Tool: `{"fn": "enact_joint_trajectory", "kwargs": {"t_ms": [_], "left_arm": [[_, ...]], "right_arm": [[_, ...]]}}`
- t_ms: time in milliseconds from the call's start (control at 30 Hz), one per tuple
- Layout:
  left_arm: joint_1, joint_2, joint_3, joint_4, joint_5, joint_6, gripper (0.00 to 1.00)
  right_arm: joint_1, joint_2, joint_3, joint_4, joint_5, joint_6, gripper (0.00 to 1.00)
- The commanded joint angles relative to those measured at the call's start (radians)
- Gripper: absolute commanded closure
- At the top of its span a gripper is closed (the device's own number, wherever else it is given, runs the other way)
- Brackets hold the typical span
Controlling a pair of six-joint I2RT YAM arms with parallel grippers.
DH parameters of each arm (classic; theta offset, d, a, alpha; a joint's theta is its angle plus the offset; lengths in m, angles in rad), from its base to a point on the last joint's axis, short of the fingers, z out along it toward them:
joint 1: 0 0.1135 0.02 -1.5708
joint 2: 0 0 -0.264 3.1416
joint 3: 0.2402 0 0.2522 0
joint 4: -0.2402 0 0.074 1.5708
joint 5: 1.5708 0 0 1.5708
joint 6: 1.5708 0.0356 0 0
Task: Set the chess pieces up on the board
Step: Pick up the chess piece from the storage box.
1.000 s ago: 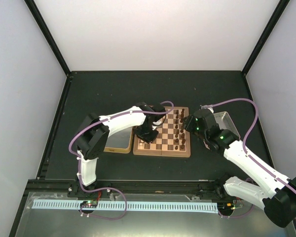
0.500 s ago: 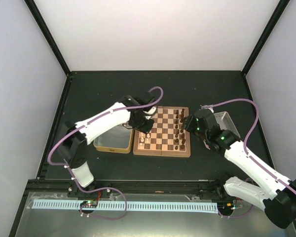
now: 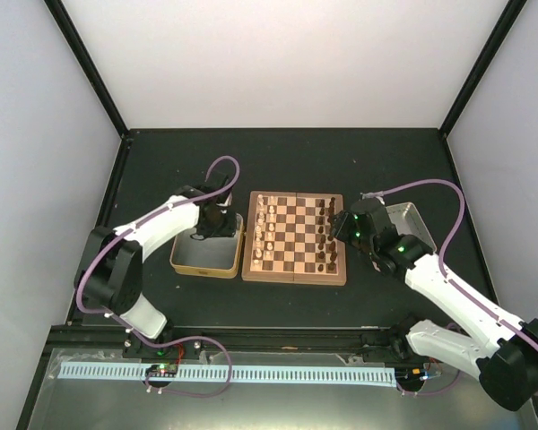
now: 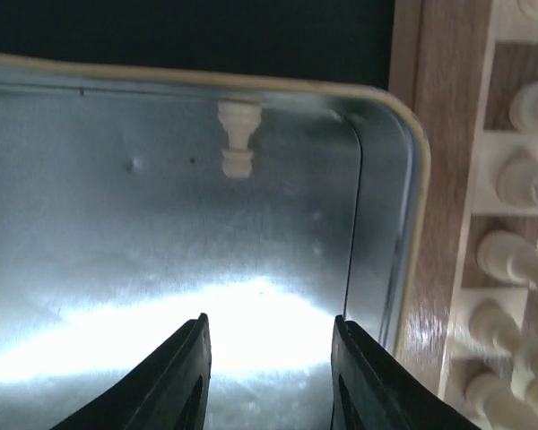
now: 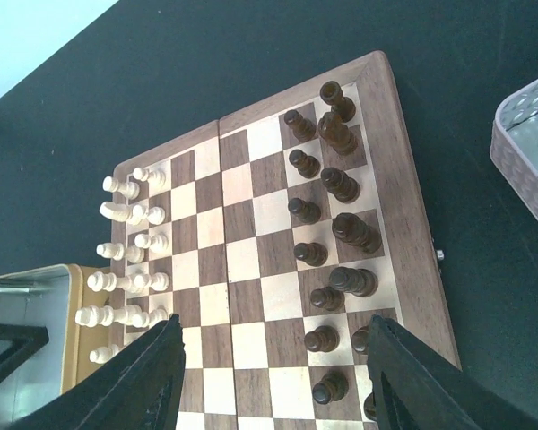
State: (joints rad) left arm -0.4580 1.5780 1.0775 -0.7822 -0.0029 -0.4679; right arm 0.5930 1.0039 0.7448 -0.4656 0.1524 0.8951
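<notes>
The board (image 3: 294, 240) lies mid-table. Cream chess pieces (image 3: 262, 235) fill its two left columns and dark ones (image 3: 326, 235) stand along the right. In the right wrist view the cream pieces (image 5: 125, 260) are on the left and the dark pieces (image 5: 334, 235) on the right of the board (image 5: 251, 260). My left gripper (image 4: 269, 358) hangs open and empty above the gold-tan tin (image 4: 414, 188). One cream piece (image 4: 238, 141) lies against the tin's far wall. My right gripper (image 5: 273, 358) is open above the board's near right part, holding nothing.
The tin (image 3: 202, 271) sits against the board's left edge. A silver-grey tray (image 3: 411, 218) is right of the board, behind my right arm; its corner (image 5: 529, 134) shows in the right wrist view. White walls edge the dark table.
My left arm has swung left from the board's left columns to above the tin, and its jaws have spread apart. The right arm has barely moved.
</notes>
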Motion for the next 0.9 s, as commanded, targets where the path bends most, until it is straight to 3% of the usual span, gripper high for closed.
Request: {"fn": "enact_joint_trajectory", "kwargs": {"t_ms": [0,300,567,767,867], "left_arm": [[0.031,0.049,-0.005,0.163,-0.024,-0.049,0.61],[0.08,0.185,0.008,0.242,-0.066,-0.045,0.63],[0.085,0.241,0.03,0.249,-0.06,-0.008,0.71],[0.085,0.268,0.055,0.225,-0.042,0.017,0.8],[0.086,0.27,0.052,0.216,-0.038,0.019,0.9]], "right_arm": [[-0.004,0.01,0.004,0.018,-0.005,-0.009,0.44],[-0.004,0.004,0.008,0.006,-0.001,-0.014,0.44],[-0.004,0.002,0.01,0.005,0.0,-0.009,0.44],[-0.004,0.001,0.014,0.005,0.001,-0.006,0.44],[-0.004,0.002,0.016,0.007,-0.001,-0.005,0.44]]}}
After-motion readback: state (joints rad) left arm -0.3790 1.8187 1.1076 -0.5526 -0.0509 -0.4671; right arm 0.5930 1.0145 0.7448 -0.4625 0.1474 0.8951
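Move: The white pawn, the last piece in the storage box, lies about 6 cm ahead of the left hand, 1 or 2 cm to its left and some 6 cm below, close to the box's far wall, which is about 8 cm ahead. The row of white pieces on the board's left edge stands about 9 cm to that hand's right and 2 cm ahead. From the right hand the pawn is roughly 28 cm left, 5 cm ahead and well below. The left hand, fingers pointing down and part open, reaches forward and sinks together into the storage box towards the white pawn by its far wall, about 4.5 cm out and over 5 cm down, veering slightly left. Once low it stops sinking and creeps another centimetre or so forward, its fingers closing from under half open to nearly shut at the pawn's place; the far wall hides whether they touch it. ##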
